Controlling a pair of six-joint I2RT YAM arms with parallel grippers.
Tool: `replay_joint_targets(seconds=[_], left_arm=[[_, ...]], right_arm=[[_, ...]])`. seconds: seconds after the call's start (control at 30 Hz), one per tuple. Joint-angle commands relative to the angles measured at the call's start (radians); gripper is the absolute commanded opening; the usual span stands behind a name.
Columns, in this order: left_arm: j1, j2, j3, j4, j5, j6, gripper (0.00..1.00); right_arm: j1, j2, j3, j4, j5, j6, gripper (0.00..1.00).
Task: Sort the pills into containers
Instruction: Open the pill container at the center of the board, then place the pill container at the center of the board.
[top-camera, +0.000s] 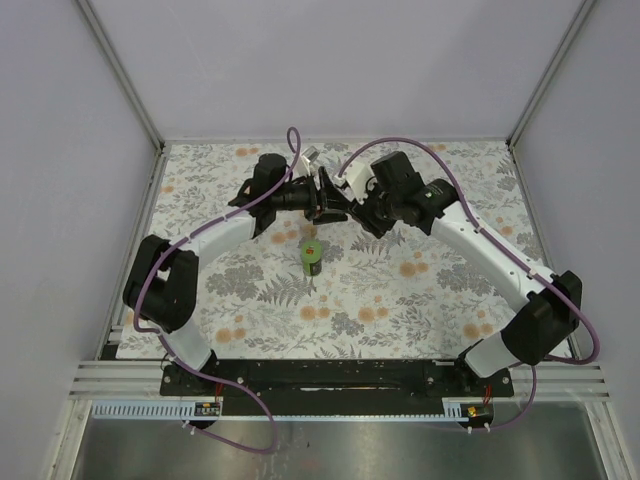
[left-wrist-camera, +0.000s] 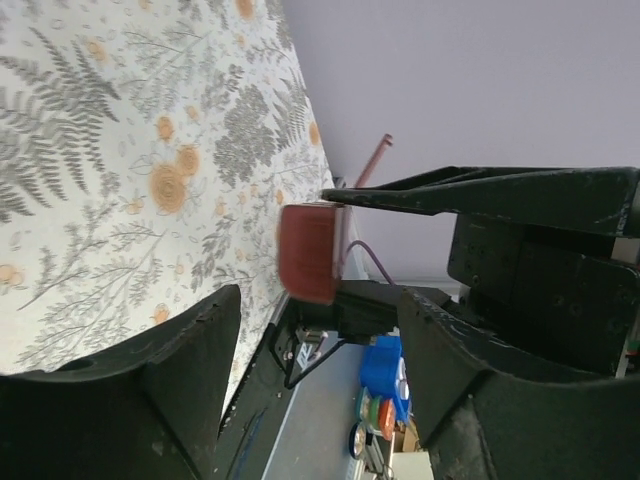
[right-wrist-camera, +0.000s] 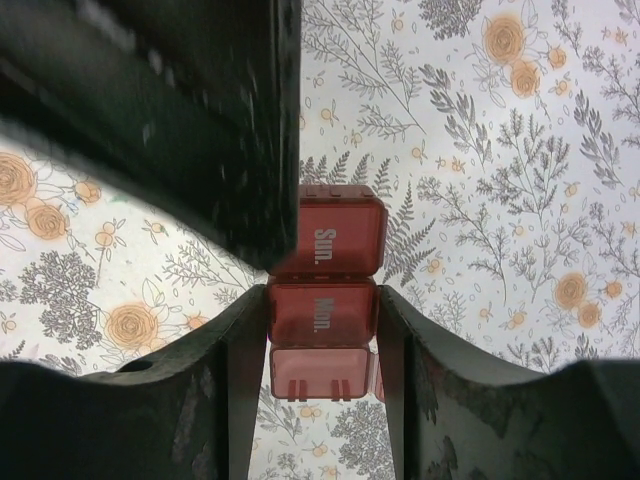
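Observation:
My right gripper (right-wrist-camera: 322, 330) is shut on the dark-red pill box (right-wrist-camera: 322, 312), its fingers pressing the sides of the "Mon." compartment. The "Sun." compartment (right-wrist-camera: 335, 240) sticks out beyond the fingertips, and the compartment nearest the camera (right-wrist-camera: 318, 370) looks clear inside. My left gripper (left-wrist-camera: 320, 360) stands open, with the box's red end (left-wrist-camera: 308, 250) just ahead of its fingers and apart from them. One left finger (right-wrist-camera: 200, 120) overlaps the box's far corner in the right wrist view. Both grippers meet above the cloth at the back centre (top-camera: 335, 198). The green bottle (top-camera: 312, 258) stands upright below them. No pills show.
The flowered cloth (top-camera: 400, 290) covers the table, with grey walls on three sides. Purple cables (top-camera: 293, 140) loop over both arms. The arm bases sit on the black rail (top-camera: 320, 375) at the near edge.

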Motion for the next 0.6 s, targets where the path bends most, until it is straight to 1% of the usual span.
replay_joint_targets(seconds=[0.0,0.07,0.2,0.3,0.37,0.47,0.57], left_arm=[[0.062,-0.049,0.040,-0.062,-0.020,0.074,0.68],[0.099,-0.068,0.050,-0.126,-0.043,0.095,0.68],[0.162,-0.095,0.129,-0.362,-0.138,0.238,0.68],[0.191,-0.118,0.187,-0.485,-0.189,0.353,0.68],[0.200,-0.137,0.207,-0.545,-0.215,0.431,0.66],[0.202,-0.174,0.207,-0.599,-0.256,0.575,0.66],[0.202,-0.209,0.186,-0.642,-0.252,0.719,0.67]], right_arm=[[0.003,-0.070,-0.044,0.027,0.045,-0.011,0.13],[0.002,-0.088,-0.080,0.039,0.038,0.001,0.13],[-0.007,-0.107,-0.161,0.087,0.035,0.013,0.13],[-0.010,-0.090,-0.228,0.124,0.025,0.015,0.14],[-0.010,-0.076,-0.277,0.166,0.018,0.016,0.15],[-0.010,-0.046,-0.330,0.222,0.009,0.006,0.15],[-0.010,0.011,-0.347,0.243,-0.010,-0.028,0.15]])
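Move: From the left gripper, open and empty, the red pill container in the right gripper is about 5 cm to the right, 3 cm back and slightly lower. The clear bottle stands about 7 cm left and 1 cm back, the green-topped container 7 cm left and 8 cm back, both some 18 cm below. For the right hand, already gripping the pill container, bare table lies some 20 cm straight below, and the green-topped container 12 cm left and 5 cm back. Bring the left gripper, still open, away from the pill container, about 11 cm left and 5 cm forward, dipping slightly before rising, while tipping its fingertips down about 20 degrees and swinging them a little towards forward. Meanwhile keep the right grip on the pill container and lower it some 9 cm towards the table, speeding up, with a slight drift back and right. ##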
